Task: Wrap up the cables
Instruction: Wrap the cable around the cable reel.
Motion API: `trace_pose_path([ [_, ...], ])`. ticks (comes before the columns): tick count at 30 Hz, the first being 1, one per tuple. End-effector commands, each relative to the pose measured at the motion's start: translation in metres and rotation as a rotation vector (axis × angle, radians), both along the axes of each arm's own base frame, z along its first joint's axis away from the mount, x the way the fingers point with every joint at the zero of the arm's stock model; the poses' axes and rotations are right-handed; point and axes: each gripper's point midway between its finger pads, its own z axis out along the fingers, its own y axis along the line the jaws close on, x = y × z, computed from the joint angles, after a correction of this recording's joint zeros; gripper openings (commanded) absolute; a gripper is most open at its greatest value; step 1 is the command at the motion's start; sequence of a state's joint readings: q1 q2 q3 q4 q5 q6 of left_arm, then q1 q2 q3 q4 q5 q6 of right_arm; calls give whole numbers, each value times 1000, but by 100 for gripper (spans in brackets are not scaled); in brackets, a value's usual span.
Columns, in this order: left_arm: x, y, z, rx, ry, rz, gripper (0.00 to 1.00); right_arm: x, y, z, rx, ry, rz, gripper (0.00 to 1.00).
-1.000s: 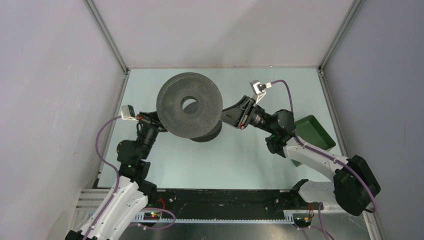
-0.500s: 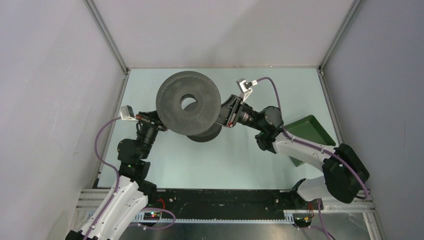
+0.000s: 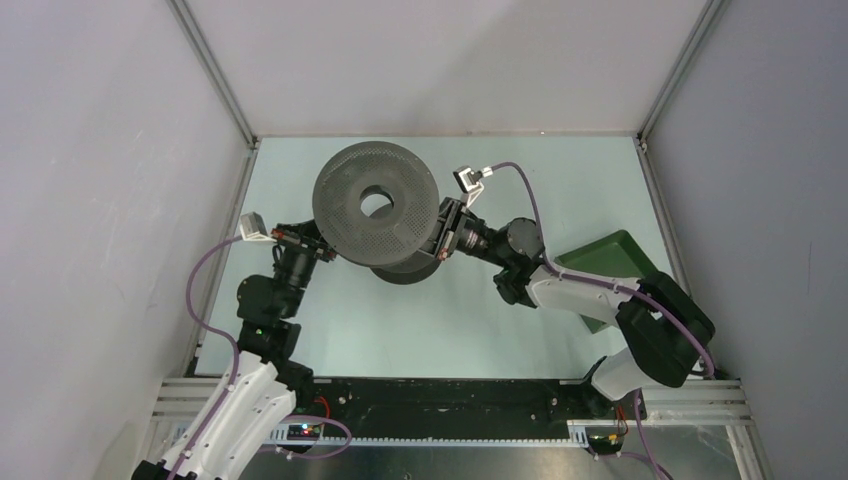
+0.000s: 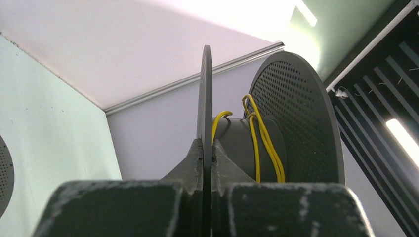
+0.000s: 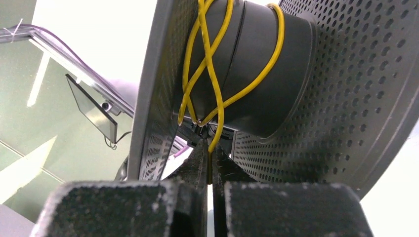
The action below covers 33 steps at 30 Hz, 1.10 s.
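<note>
A dark grey perforated spool (image 3: 375, 205) hangs tilted above the table, with my left gripper (image 3: 322, 250) shut on the thin edge of one flange (image 4: 206, 89). The left wrist view shows the two fingers pinching that flange, and my left gripper (image 4: 206, 145) has no gap round it. A yellow cable (image 5: 212, 89) crosses itself in a few loose turns on the spool's core (image 5: 257, 74). My right gripper (image 5: 210, 148) is shut on a strand of this cable just below the core. From above, my right gripper (image 3: 440, 240) sits against the spool's right side. The yellow cable (image 4: 257, 148) also runs over the core between the flanges.
A green tray (image 3: 610, 262) lies at the table's right edge, behind the right arm. Another dark disc (image 3: 412, 272) shows under the held spool. Grey walls enclose the table on three sides.
My right arm has swung left to the spool, and its gripper has gone from open to shut on the yellow cable. The left arm and spool have stayed in place.
</note>
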State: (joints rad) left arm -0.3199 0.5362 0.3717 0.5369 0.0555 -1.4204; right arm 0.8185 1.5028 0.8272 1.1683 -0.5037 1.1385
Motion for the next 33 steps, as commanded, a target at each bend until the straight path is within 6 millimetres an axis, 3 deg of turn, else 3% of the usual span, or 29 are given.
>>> trace_pose_path([
  [1,-23,4,42,-91,-144,-38,0,14,4,9,43,20,-52,0],
  [3,-23,5,42,-91,-145,-32,0,13,4,8,41,26,-45,1],
  [6,-23,7,41,-89,-148,-22,0,5,4,6,29,22,-18,20],
  [8,-23,7,41,-83,-151,-16,0,-1,2,1,7,20,-3,26],
  [15,-24,11,43,-81,-160,12,0,-17,-8,-33,-117,26,3,34],
  [18,-22,11,41,-80,-154,15,0,-23,-19,-48,-158,13,-9,36],
  [24,-23,10,43,-67,-162,9,0,-32,-50,-57,-196,-16,-32,44],
  [29,-24,10,39,-39,-168,22,0,-35,-80,-36,-180,-55,-112,49],
  [33,-21,5,30,-13,-150,6,0,-23,-101,-13,-126,-38,-201,52],
])
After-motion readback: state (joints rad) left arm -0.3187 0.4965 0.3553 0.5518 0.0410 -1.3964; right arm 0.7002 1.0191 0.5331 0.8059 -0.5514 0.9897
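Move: The right hand, shut on the yellow cable's end, has the hub of the held reel about 5 cm ahead, 2 cm to its left and a centimetre or so below. The second reel lies on the table roughly 13 cm ahead, 2 cm left and 33 cm below that hand. The left hand pinches the held reel's lower flange, with the hub about 3 cm ahead, 8 cm right and 4 cm above it. Rightwards and out from between the flanges, the right hand withdraws some 8 cm after opening to about half and letting go of the yellow cable. It first sinks about 6 cm while easing back about 3 cm, its fingers tipping some 10 degrees downward, then climbs again over the last stretch. The left hand keeps its pinch on the flange, nearly still. ##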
